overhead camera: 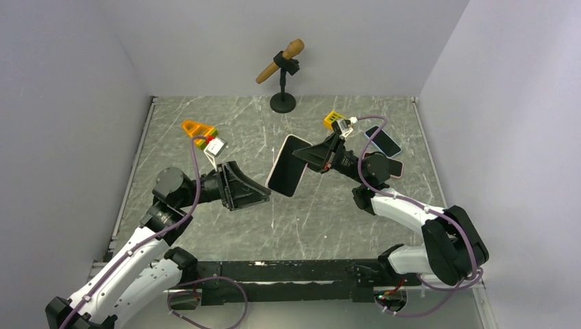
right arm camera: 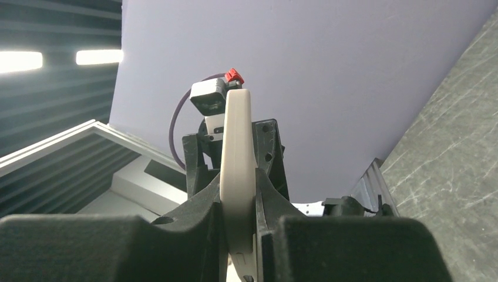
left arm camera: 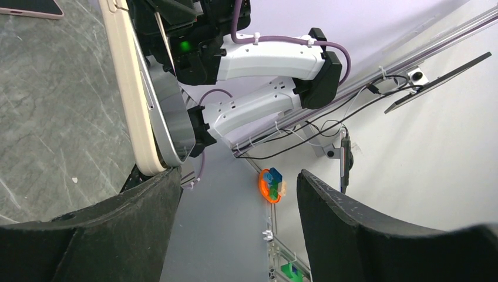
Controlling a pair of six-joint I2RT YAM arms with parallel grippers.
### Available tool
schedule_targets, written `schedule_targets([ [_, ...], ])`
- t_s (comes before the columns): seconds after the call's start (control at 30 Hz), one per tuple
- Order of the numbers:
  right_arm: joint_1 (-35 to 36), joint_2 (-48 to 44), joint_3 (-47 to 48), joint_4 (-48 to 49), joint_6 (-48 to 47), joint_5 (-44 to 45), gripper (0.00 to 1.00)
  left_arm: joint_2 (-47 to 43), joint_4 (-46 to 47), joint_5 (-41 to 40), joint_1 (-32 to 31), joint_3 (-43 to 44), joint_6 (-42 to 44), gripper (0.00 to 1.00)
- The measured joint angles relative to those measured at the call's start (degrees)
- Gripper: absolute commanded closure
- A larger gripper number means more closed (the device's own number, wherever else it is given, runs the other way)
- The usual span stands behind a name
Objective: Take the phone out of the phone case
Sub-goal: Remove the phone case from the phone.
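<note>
The phone (overhead camera: pixel 288 166), dark screen up, sits in a cream phone case (overhead camera: pixel 275 156) and hangs tilted above the middle of the table. My right gripper (overhead camera: pixel 320 156) is shut on its upper end; in the right wrist view the case's edge (right arm camera: pixel 236 153) is pinched between the pads of that gripper (right arm camera: pixel 238 197). My left gripper (overhead camera: pixel 264 195) stands open at the lower corner. In the left wrist view the phone's silver rim (left arm camera: pixel 167 117) has lifted away from the case (left arm camera: pixel 126 88) at that corner, which rests by one fingertip (left arm camera: pixel 167 176) of the left gripper (left arm camera: pixel 238 176).
Two more phones lie flat at the right of the table, behind the right arm. A wooden microphone on a black stand (overhead camera: pixel 282 65) is at the back centre. Grey walls close in the marble table (overhead camera: pixel 205 226) on three sides.
</note>
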Motion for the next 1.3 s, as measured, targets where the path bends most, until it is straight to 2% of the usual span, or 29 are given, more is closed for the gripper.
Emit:
schedule_targets([
  [0.27,0.5,0.2,-0.2,0.8,0.1,1.4,1.0,1.3,1.0,0.0,0.0,0.0,0.0,0.23],
  [0.43,0.9,0.2,-0.6,0.5,-0.6,2.6,1.0,2.0,-1.6,-0.8,0.0,1.0,0.4,0.24],
  [0.63,2.8,-1.6,0.6,-7.3,-6.5,3.4,1.0,4.8,-6.2,-1.9,-0.1,2.7,2.0,0.3],
  [0.7,4.0,-2.4,2.9,-12.7,-10.6,3.2,1.0,7.0,-8.4,-2.0,-0.2,4.7,3.4,0.38],
  [0.93,6.1,-3.9,11.4,-26.8,-22.1,1.5,1.0,11.1,-10.2,-1.5,-0.2,7.0,6.1,0.83],
  [0.97,6.6,-3.8,12.7,-28.4,-23.3,1.2,0.98,11.6,-9.4,-1.1,-0.4,7.0,6.0,0.9],
  [1.03,7.1,-3.7,14.4,-30.3,-25.2,0.6,0.77,12.6,-6.6,0.6,-0.9,6.8,5.2,1.0],
  [1.13,7.1,-3.9,15.3,-30.9,-26.6,0.0,0.43,12.7,-2.9,1.3,-1.0,6.4,3.9,1.0],
  [1.2,8.9,-4.1,15.0,-31.8,-27.8,-0.8,0.29,12.8,-2.3,-1.0,-1.9,6.4,3.0,1.0],
  [1.3,11.0,-5.8,10.8,-30.9,-28.6,-0.5,0.16,11.6,-2.5,-5.1,-2.2,5.6,1.2,1.0],
])
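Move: The phone, half peeled from its case at the near left corner, has its middle about 7 cm ahead of the open left hand, 5 cm to its right and nearly level. The right hand still pinches the cased phone by its right side; the phone's middle lies some 2 cm back of that hand and 2 cm to its left, with the case just beneath. The yellow block lies on the table, around 31 cm ahead of the right hand, 18 cm to its right and 30 cm lower. The left fingers close on the bared edge of the phone beside the peeled case rim, after that hand reaches about 4 cm forward, a little right and down. Meanwhile the right hand carries the phone some 4 cm left, rising slightly and tilting about 20 degrees with fingertips dipping; once the left grip is shut it opens, lets go, and slips back about 3 cm while sinking. ##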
